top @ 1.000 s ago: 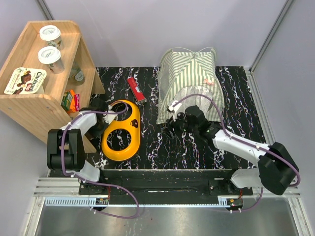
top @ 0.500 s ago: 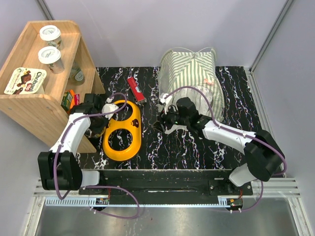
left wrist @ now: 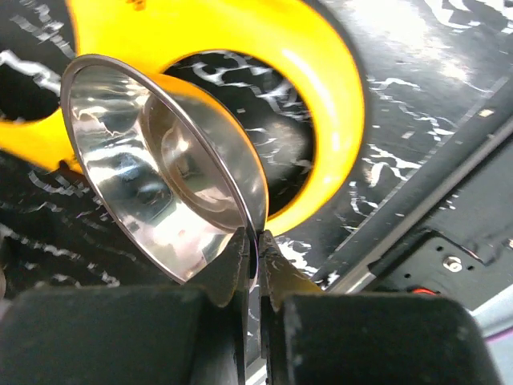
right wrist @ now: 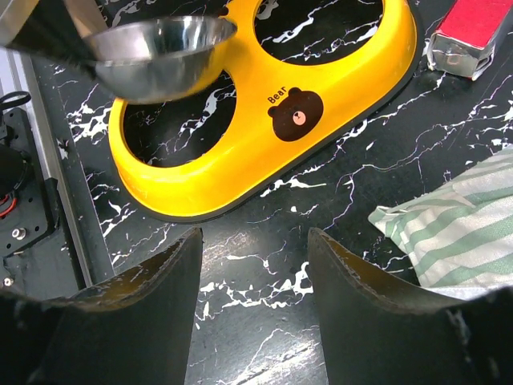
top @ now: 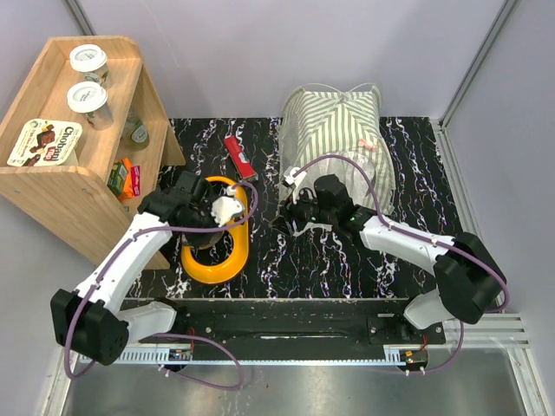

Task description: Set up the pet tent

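Note:
The pet tent, green-and-white striped fabric, stands at the back right of the table, and a corner of it shows in the right wrist view. My right gripper hangs open over bare table just left of that corner, with nothing between its fingers. My left gripper is shut on the rim of a steel bowl. It holds the bowl tilted above the near hole of the yellow two-hole feeder.
A red packet lies behind the feeder. A wooden shelf with cups and boxes stands at the left edge. The table's metal front rail runs close to the feeder.
My left arm has swung right and nearer, bringing its gripper over the feeder's near hole. The right gripper shifted left and back early on, then stayed put.

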`<state>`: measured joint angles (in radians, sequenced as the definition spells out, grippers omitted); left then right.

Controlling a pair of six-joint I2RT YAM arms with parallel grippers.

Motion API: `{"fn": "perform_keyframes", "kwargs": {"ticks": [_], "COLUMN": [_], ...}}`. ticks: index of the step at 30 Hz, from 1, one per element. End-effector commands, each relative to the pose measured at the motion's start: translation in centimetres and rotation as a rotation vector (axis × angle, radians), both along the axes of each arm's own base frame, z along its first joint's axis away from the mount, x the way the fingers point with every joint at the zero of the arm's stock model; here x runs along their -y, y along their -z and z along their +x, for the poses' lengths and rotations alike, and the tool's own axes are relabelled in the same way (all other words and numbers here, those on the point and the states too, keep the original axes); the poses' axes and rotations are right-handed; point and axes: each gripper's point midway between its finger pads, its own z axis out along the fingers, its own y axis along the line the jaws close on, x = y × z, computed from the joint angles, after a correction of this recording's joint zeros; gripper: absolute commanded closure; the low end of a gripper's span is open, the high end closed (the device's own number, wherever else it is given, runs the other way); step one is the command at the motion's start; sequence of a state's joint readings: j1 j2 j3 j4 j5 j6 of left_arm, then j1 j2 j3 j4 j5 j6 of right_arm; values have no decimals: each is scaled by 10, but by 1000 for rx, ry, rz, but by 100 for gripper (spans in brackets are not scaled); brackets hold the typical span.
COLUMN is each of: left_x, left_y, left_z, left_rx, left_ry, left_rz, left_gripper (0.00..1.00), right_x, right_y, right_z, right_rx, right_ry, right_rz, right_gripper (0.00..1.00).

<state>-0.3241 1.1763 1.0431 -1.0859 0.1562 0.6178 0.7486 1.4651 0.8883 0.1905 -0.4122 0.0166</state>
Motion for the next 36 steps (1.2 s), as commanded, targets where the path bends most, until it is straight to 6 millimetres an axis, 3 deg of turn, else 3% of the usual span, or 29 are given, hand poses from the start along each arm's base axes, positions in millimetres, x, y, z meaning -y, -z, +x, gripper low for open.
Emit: {"fn": "perform_keyframes", "kwargs": {"ticks": [1, 7, 11, 15, 17, 18, 19, 21, 23, 28, 34, 36], "left_x": [13, 5, 22, 23, 24, 26, 27, 26, 17, -37, -112, -125], "left_y": [17, 47, 54, 64, 61, 57, 52, 37, 19, -11, -9, -6], "left_z": [-32, -25, -27, -32, -33, -32, -28, -10, 21, 89, 142, 156], "left_rx": [-93, -91, -89, -115, -113, -102, -77, 7, 134, 395, 453, 455], "left_ry": [106, 107, 180, 213, 235, 245, 242, 199, 98, -149, -320, -341], "left_rz": [-15, 87, 28, 38, 24, 16, 7, 1, 22, 241, 510, 570], "left_gripper": [100, 100, 100, 47, 22, 4, 1, 1, 1, 1, 1, 1], "right_x": [-3, -1, 0, 2, 3, 3, 3, 3, 4, 5, 8, 10], "right_y": [-20, -21, -19, -17, -15, -14, -14, -13, -11, -5, 1, 3], "right_z": [-4, -5, -4, -4, -4, -4, -4, -4, -4, -6, -9, -9], "right_rx": [35, 34, 29, 28, 27, 27, 27, 26, 22, 21, 26, 25], "right_ry": [-8, -5, 6, 16, 17, 18, 18, 16, 16, 14, 10, 14], "right_rz": [49, 49, 39, 30, 25, 25, 24, 23, 18, 14, 1, -3], "right_gripper": [39, 39, 39, 39, 39, 39, 39, 39, 39, 39, 39, 38]}}
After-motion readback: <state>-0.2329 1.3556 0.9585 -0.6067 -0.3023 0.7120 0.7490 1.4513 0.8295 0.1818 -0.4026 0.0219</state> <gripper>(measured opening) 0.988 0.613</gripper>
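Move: The left hand, pinching the rim of a metal bowl, is nearly over the near ring of the yellow stand: the ring's middle lies about 1 cm ahead, 2 cm right and 10 cm below. The empty far ring is some 15 cm ahead and 4 cm right, the second bowl roughly 15 cm ahead and 12 cm left, both at table level. From the right hand the near ring lies about 20 cm left, 6 cm back and 12 cm down. Down and slightly back, about 6 cm lower and 4 cm nearer the base, the left hand lowers the held bowl into the stand's near ring, turning a little clockwise, and opens wide to let go of the rim. It then climbs clear and swings quickly forward and left, some 15 cm farther out, fingers tilting outward, open, towards the second bowl. The right hand sinks about 2 cm late on. ##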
